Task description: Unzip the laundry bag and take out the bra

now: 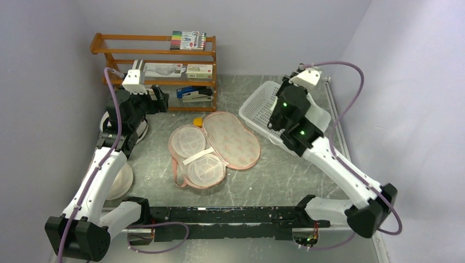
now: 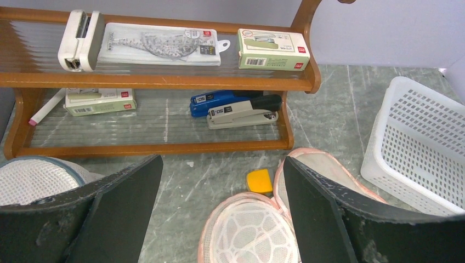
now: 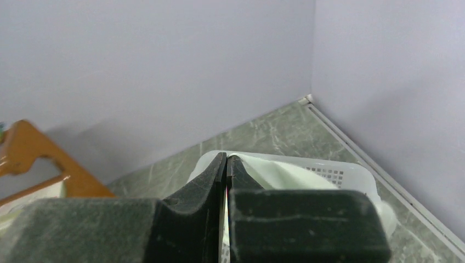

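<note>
The laundry bag [image 1: 233, 139] lies unzipped and spread flat in the middle of the table, pink-edged, with its pale lining up and two mesh domes [image 1: 197, 159] on the left half. Its far end shows in the left wrist view [image 2: 252, 230]. My right gripper [image 1: 286, 83] is raised over the white basket [image 1: 257, 104] and is shut [image 3: 226, 159] on the white bra [image 3: 285, 175] [image 1: 319, 116], which hangs down by the arm. My left gripper [image 1: 163, 98] is open and empty [image 2: 222, 181], above the table between the shelf and the bag.
A wooden shelf [image 1: 159, 55] with staplers, boxes and markers stands at the back left, also in the left wrist view [image 2: 164, 82]. A small yellow block [image 1: 197, 120] lies behind the bag. White mesh bags [image 1: 118, 181] sit at the left edge. Walls close in on both sides.
</note>
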Available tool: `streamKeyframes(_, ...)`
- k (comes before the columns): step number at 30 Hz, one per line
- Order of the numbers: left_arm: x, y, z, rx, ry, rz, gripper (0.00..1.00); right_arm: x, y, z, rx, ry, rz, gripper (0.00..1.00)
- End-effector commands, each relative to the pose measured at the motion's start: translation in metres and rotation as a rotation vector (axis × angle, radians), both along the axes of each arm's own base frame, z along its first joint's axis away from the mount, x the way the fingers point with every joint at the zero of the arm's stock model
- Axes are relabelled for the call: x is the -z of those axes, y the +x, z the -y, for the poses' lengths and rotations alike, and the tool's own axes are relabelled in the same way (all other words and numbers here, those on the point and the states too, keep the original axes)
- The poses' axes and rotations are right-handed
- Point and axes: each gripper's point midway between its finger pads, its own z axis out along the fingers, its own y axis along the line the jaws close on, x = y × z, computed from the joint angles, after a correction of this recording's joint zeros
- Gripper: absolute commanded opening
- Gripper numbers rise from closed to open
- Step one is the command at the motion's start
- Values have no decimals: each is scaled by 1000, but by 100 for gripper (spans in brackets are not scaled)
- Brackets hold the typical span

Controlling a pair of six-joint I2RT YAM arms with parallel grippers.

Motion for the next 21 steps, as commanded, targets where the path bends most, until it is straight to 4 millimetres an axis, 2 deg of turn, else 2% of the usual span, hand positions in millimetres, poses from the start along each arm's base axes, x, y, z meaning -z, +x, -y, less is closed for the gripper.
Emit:
streamKeyframes(1,-18,1,2,16,-19,38,93,1,24,12,183,146,51,2)
streamKeyframes(5,-19,1,2,19,-20,41,92,21,55,4,230,282,94,0)
streamKeyframes(7,-21,0,1,12,-18,49,93,38,67,-1,241,355,83,0)
streamKeyframes(11,-20,0,-1,5,-16,45,93,74,84,7,261,531,81,0)
streamKeyframes(16,-19,2,2,20,-21,40,93,152,100,53,363,703,-26,0)
streamKeyframes(17,-19,1,3,22,-22,42,93,185,94,74,422,718,-70,0)
streamKeyframes(21,-18,1,3,24,-23,39,93,228,76,106,500,713,-143,0)
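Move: My right hand holds the bra, pinched and hanging, high over the table; the middle of the white basket lies about 35 cm below it, some 10 cm farther out and about 2 cm to the right. The opened laundry bag is about 27 cm to my right hand's left and 4 cm nearer me, with the yellow block some 33 cm left and 8 cm farther out. From my left hand the basket is about 43 cm right, 8 cm ahead. I keep my right fingers shut on the bra and carry it out over the basket, about 10 cm forward and sinking more and more steeply, roughly 16 cm down in all. In the second half I also sweep some 8 cm to the right, rolling the wrist about 35 degrees so its left side rises and swinging the fingers clockwise some 20 degrees. ##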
